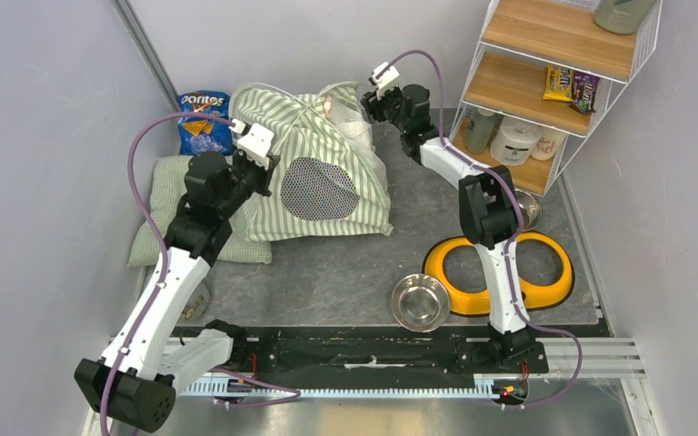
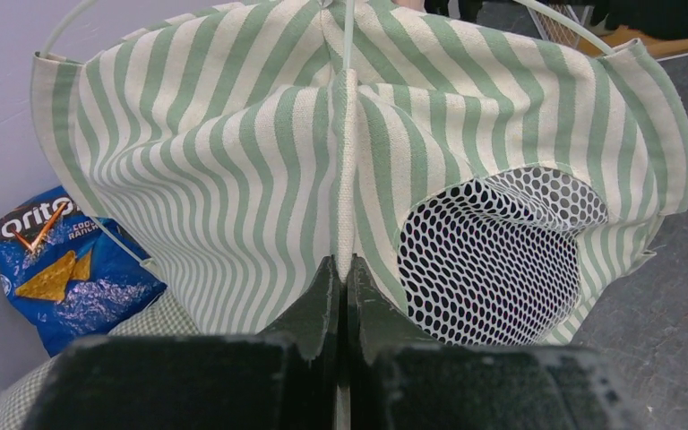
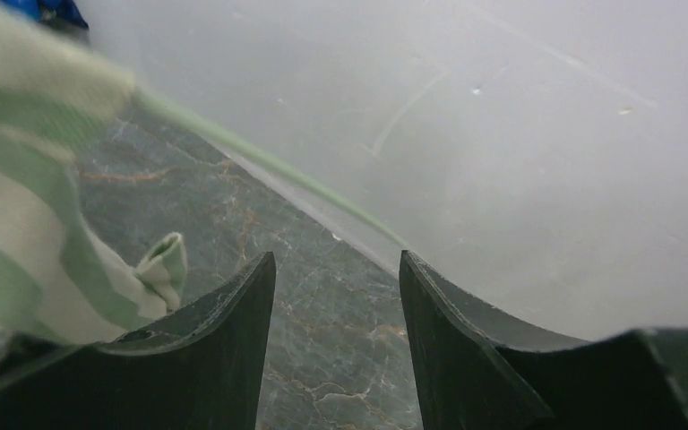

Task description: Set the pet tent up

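The pet tent (image 1: pixel 318 168), green-and-white striped with a white mesh panel (image 1: pixel 318 189), stands domed at the back of the mat. In the left wrist view the pet tent (image 2: pixel 233 161) fills the frame, thin poles arching over its top. My left gripper (image 2: pixel 342 269) is shut on the tent's white vertical seam, at the tent's left side (image 1: pixel 259 159). My right gripper (image 1: pixel 368 104) hovers at the tent's back right corner, near the wall. It stands open (image 3: pixel 336 260) with nothing between its fingers. Striped fabric (image 3: pixel 27 224) and a thin pole (image 3: pixel 269 161) lie just left of it.
A pale green cushion (image 1: pixel 159 218) lies under the tent's left edge, with a Doritos bag (image 1: pixel 202 123) behind it. A yellow double-bowl holder (image 1: pixel 545 263), a steel bowl (image 1: pixel 420 302) and a second bowl (image 1: pixel 527 209) sit right. A wire shelf rack (image 1: pixel 545 82) stands back right.
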Motion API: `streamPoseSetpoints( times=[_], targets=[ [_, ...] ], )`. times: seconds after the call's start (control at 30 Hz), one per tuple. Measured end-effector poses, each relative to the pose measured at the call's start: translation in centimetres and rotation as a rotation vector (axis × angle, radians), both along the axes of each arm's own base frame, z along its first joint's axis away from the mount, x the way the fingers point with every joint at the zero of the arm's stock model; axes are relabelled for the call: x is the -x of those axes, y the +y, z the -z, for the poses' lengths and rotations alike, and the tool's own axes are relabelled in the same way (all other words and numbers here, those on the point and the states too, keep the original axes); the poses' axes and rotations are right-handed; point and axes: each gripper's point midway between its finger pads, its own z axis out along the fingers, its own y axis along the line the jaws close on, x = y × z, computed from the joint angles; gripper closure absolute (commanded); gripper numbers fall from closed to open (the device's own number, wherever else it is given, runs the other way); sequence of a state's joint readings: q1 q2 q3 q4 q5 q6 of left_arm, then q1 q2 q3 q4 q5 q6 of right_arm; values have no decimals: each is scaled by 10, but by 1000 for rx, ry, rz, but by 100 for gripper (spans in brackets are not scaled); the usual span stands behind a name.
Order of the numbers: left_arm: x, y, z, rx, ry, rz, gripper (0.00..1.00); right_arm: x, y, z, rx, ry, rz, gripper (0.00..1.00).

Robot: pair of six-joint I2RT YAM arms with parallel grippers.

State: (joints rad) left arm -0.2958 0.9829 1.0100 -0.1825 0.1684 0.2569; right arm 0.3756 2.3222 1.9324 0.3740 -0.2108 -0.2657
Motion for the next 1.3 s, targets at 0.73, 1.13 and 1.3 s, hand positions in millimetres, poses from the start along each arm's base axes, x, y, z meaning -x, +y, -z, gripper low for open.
streamPoseSetpoints(
  times=[0.73,1.13,1.3],
  targets=[
    [1,-5,3,14,63,21,98,-38,-1,-9,-44,-191,87,74],
    [0,-14,2,26,67,62,98,-39,2,-9,55,-251,106,100],
    [0,-14,0,31,65,61,98,-42,-3,-14,71,-251,157,100]
  ],
)
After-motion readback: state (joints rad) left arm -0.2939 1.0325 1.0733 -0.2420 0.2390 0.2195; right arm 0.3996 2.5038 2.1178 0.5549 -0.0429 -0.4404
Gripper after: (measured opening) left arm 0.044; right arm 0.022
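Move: The green tent pole the open right fingers are going for runs about 4 cm ahead of them, in line sideways and 1 cm higher. Its striped sleeve mouth is roughly 2 cm ahead, 4 cm left and 3 cm above the hand; the tent's mesh window lies some 20 cm back, 10 cm left and 10 cm lower. From the left hand, already pinching another pole, this pole is about 25 cm ahead, 20 cm right and 8 cm lower. Forward about 4 cm goes the right hand towards the green pole, dipping some 2.5 cm at first and then rising to end a little above its starting height, while its fingers tip upward about 15 degrees and turn slightly clockwise. Once there, the fingers close from over half open and pinch the bare pole just outside its sleeve. The left hand keeps its pinch, easing 1.5 cm right. ##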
